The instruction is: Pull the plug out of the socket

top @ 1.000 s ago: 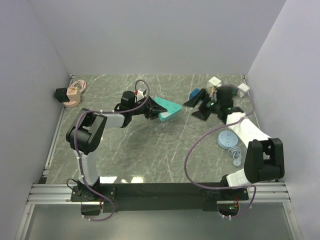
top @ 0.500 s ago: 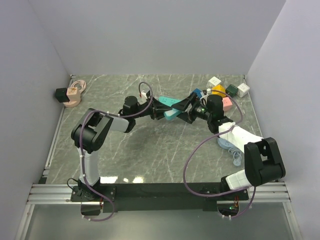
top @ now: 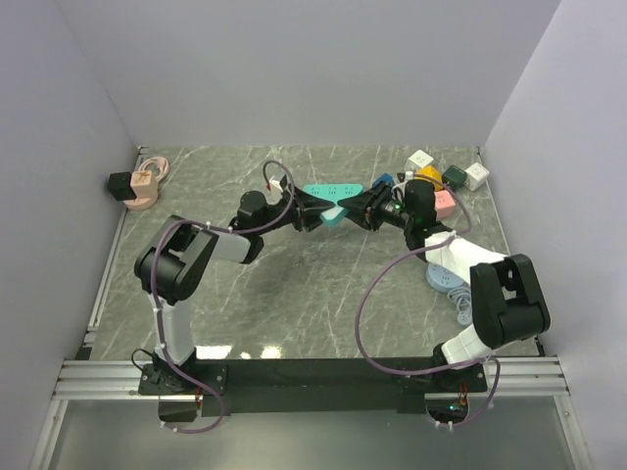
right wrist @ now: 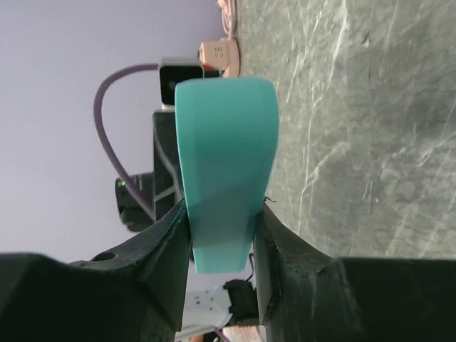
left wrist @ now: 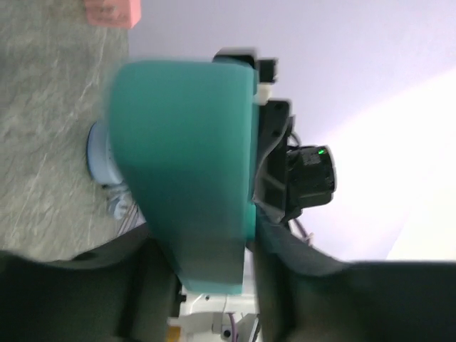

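The teal socket hangs above the table at mid-back, held from both ends. My left gripper is shut on its left end, and the left wrist view shows the teal body wedged between the dark fingers of the left gripper. My right gripper is shut on the right end. In the right wrist view both pads of the right gripper press the socket's sides. The plug is hidden from me in these views.
A pink socket strip with a black plug lies at the far left. Several adapters sit at the back right: white, yellow, pink, blue. A round blue socket with its cord lies by the right arm.
My right gripper swung left from the back-right cluster to the socket and shut on its right end. The left arm raised the socket and turned it more level.
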`<control>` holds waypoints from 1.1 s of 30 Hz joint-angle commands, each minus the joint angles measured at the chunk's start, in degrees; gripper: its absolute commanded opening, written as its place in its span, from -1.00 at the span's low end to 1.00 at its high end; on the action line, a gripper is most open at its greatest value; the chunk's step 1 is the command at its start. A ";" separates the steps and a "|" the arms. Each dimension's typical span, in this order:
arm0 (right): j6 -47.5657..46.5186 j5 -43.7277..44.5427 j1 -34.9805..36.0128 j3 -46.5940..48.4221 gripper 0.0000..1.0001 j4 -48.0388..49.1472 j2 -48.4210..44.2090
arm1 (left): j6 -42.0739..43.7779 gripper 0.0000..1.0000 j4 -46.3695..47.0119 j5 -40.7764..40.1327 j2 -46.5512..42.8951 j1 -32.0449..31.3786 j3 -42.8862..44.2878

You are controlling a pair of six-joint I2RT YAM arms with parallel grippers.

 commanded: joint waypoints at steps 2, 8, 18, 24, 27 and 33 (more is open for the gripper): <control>-1.75 2.10 -2.93 0.02 -1.00 3.21 -5.54 | 7.09 0.45 -8.08 2.99 -6.92 -3.02 -2.38; -10.88 4.56 -12.16 0.10 -1.00 -14.79 -14.87 | 24.05 0.99 -41.92 -7.82 -16.77 -1.00 -2.13; -30.59 25.40 -22.88 8.12 -1.00 -59.64 -15.67 | 39.45 0.99 -68.32 -22.08 -24.85 5.06 2.54; -29.97 30.84 -27.81 2.75 -1.00 -63.24 -13.83 | 42.60 0.99 -71.04 -22.77 -27.40 10.42 2.27; -29.97 33.04 -30.36 0.82 -1.00 -62.82 -13.21 | 44.63 0.99 -73.06 -24.88 -29.60 12.62 2.88; -31.10 33.22 -35.98 -0.51 -0.13 -64.91 -12.52 | 47.18 0.99 -75.97 -24.80 -31.71 17.54 3.67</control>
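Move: The green socket is pinched between both hands: its middle is about 3 cm ahead and 3 cm left of the right hand, and about 3 cm ahead, 1 cm left of the left hand. The round socket, where it is being taken, lies some 24 cm right, 9 cm back and 18 cm below the right hand. From that same hand the pink cube is about 25 cm right, 11 cm ahead; the blue plug about 10 cm right, 16 cm ahead; both some 17 cm below. The left fingers spring wide open and let go of the green socket; that hand backs off a little, then swings about 19 cm to its left, sinking and tipping its fingers down. The right hand keeps its pinch and carries the green socket some 27 cm right, then also down and back towards the round socket, swivelling clockwise with its fingertips tilting down. ##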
